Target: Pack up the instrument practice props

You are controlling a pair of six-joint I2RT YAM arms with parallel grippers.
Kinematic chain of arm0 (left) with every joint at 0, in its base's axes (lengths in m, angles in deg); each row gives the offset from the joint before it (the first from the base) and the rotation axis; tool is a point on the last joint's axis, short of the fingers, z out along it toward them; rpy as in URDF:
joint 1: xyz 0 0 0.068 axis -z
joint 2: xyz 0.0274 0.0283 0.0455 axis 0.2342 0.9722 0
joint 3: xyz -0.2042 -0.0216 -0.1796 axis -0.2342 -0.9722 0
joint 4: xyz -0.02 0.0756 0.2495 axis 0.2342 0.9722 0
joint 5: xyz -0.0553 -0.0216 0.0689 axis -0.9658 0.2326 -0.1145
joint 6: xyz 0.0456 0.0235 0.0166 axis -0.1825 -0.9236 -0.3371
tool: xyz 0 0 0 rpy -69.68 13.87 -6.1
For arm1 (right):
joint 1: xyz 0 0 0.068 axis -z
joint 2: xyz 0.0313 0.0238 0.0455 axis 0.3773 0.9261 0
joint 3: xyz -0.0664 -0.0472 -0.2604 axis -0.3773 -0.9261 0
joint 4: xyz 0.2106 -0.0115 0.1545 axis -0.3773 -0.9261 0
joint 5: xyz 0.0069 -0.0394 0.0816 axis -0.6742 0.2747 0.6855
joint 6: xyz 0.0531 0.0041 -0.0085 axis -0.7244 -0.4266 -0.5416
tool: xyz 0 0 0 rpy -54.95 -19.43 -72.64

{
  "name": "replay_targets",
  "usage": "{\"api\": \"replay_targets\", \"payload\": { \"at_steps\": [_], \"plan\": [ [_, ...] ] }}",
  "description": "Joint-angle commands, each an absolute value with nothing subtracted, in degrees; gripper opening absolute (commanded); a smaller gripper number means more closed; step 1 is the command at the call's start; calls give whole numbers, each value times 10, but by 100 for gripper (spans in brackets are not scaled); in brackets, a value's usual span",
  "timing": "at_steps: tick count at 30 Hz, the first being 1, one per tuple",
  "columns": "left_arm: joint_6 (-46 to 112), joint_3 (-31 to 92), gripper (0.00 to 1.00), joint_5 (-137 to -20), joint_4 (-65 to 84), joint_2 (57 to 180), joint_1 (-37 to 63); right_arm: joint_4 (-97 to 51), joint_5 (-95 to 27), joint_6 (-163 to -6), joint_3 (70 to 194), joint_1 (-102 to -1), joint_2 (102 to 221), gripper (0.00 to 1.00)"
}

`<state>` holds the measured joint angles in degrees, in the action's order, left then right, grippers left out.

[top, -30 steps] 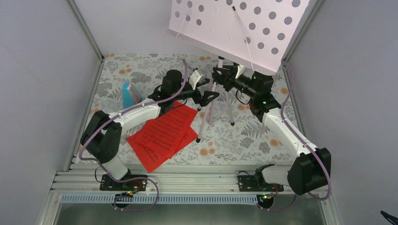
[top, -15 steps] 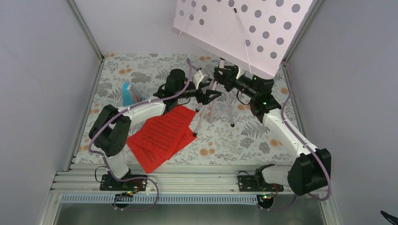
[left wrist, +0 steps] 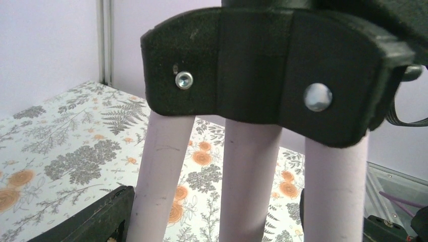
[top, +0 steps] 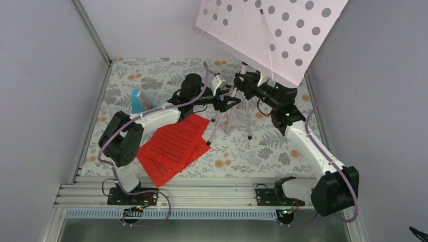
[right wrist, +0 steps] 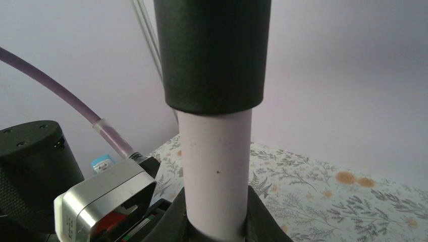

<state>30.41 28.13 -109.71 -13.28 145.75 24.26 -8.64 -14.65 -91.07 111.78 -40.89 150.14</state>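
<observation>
The pale lilac music stand (top: 272, 35) leans with its perforated desk high at the back. My right gripper (top: 242, 81) is shut on its pole (right wrist: 216, 166), just under a black collar (right wrist: 212, 55). My left gripper (top: 229, 102) is open, with its jaws on either side of the three tripod legs (left wrist: 250, 186) below the black hub (left wrist: 262, 65). One finger (left wrist: 96, 219) sits right beside the left leg. Red sheet-music pages (top: 174, 143) lie flat near the left arm. The light-blue metronome (top: 137, 101) stands at the far left.
A floral mat (top: 282, 146) covers the floor. Grey walls close in on three sides, with metal posts in the back corners. An aluminium rail (top: 212, 194) carries both arm bases at the near edge. The tripod feet (top: 209, 143) rest near the pages.
My left gripper has reached in around the tripod legs and narrowed its jaws. The stand's desk has shifted to the right, and the right arm moved with it.
</observation>
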Motion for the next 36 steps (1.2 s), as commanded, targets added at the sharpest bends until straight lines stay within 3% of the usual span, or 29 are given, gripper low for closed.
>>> {"api": "replay_targets", "payload": {
  "at_steps": [1,5,18,23,36],
  "plan": [
    [311,304,61,-1097,-176,1463,258,51,-148,-982,1145,-423,1432,4],
    [318,306,65,-1100,-173,1459,268,34,-196,-1016,1155,-423,1418,4],
    [390,256,52,-1086,-127,1385,301,-106,-194,-1090,1196,-396,1422,4],
    [423,235,43,-1058,-94,1356,318,-80,-149,-1146,1157,-359,1433,4],
    [500,214,41,-1016,-59,1378,324,-13,-98,-1198,1065,-308,1497,4]
  ]
}}
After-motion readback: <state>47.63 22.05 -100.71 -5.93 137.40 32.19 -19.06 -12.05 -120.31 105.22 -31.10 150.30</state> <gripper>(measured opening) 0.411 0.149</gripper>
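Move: The music stand's upper legs are already between the left hand's partly open fingers, with the black hub about 5 cm above that hand. The right hand keeps the stand's pole pinched, the same hub some 4 cm below its grip. Down on the table, the red sheets lie roughly 16 cm back and 20 cm left of the left hand, and the blue metronome about 31 cm to its left and 2 cm farther out. Rightward at first, then ever faster down, the right hand keeps its pinch on the pole, sinking about 10 cm and shifting 6 cm right while its wrist tips forward and down some 35 degrees and rolls left side up. The left hand rises slightly, then draws back about 6 cm and sinks again, its wrist tipping nearly 20 degrees as its fingers narrow around one leg, now farther from the hub. ##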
